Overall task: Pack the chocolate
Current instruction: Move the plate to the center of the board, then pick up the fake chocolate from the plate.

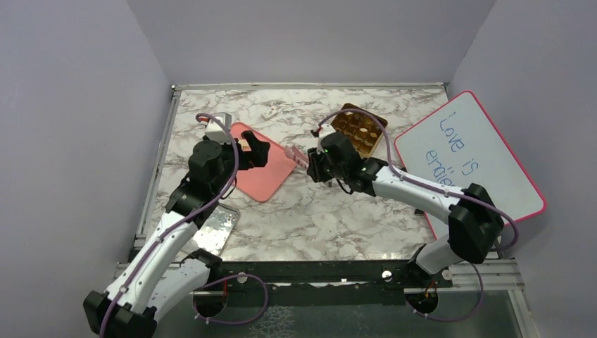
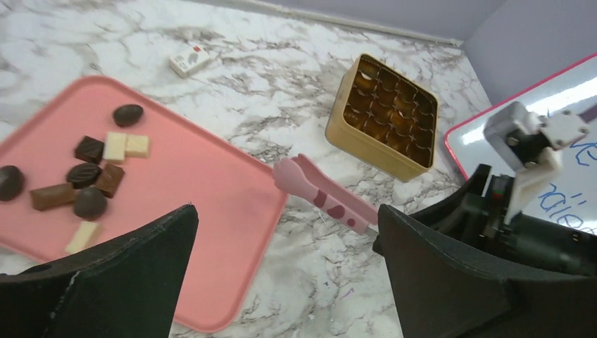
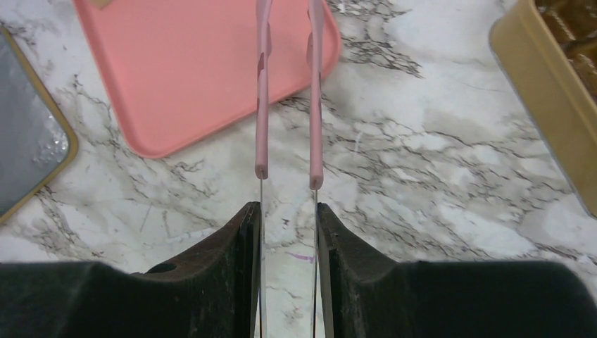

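Several chocolate pieces, dark brown and cream, lie loose at the left end of a pink tray. The square gold box with gridded compartments stands on the marble to the right of the tray. My left gripper hangs open above the tray with nothing between its fingers. My right gripper is shut on the pink tweezers, whose arms reach over the tray's edge. The tweezers' tips run out of the right wrist view. From above, the tweezers lie between the tray and the box.
A whiteboard with a pink rim lies at the right. A silver lid rests near the left arm. A small white block sits on the marble beyond the tray. Grey walls close in the table's left, far and right sides.
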Controlling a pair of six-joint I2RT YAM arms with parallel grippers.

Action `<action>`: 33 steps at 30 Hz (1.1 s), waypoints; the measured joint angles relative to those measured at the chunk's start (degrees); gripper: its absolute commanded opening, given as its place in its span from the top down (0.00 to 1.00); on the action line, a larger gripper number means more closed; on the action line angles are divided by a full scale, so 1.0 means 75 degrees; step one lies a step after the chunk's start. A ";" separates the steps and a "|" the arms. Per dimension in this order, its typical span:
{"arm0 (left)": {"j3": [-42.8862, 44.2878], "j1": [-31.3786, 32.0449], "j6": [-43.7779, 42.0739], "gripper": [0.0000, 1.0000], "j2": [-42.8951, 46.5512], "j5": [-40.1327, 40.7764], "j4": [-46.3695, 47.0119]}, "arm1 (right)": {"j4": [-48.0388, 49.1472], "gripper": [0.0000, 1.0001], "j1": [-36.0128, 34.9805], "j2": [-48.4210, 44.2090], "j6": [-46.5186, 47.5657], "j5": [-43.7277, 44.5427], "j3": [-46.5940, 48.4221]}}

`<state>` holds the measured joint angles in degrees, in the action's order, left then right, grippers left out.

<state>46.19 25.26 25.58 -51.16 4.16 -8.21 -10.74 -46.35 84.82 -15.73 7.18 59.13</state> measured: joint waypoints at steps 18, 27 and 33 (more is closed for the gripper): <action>-0.0746 0.0000 -0.1501 0.01 0.4450 0.2483 -0.1128 | 0.0108 0.63 -0.1821 0.3162 -0.0300 0.0286 0.3144; -0.0953 0.0000 -0.1539 0.01 0.4695 0.2588 -0.1116 | 0.0023 0.60 -0.2177 0.4266 -0.0099 0.0466 0.4345; -0.0965 0.0000 -0.1565 0.01 0.4613 0.2570 -0.1116 | -0.0402 0.60 -0.2279 0.4890 0.0044 0.0662 0.5074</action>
<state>38.96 25.26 13.85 -16.56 23.44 -16.58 -13.76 -63.44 121.49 -15.40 12.14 97.19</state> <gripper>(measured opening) 0.989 0.402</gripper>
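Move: From the right hand, which already holds the tongs, the clustered dark chocolates on the plate lie some 27 cm left, 7 cm ahead and about 11 cm down. The near white chocolate sits roughly 4 cm back of them; the pair of white squares, 6 cm right of them and 5 cm farther out. The gold box is about 15 cm right of this hand and 17 cm ahead. From the free left hand, the cluster lies about 11 cm left, 8 cm ahead, well below. Still gripping the tongs, the right hand sweeps about 20 cm left across the plate towards the dark chocolates, turning some 15 degrees counter-clockwise, sinking mainly near the end and letting the tongs spread slightly. Meanwhile the empty left hand, wide open, clears the way: left, back and up, its fingers tipping up and turning counter-clockwise, before it stops. ##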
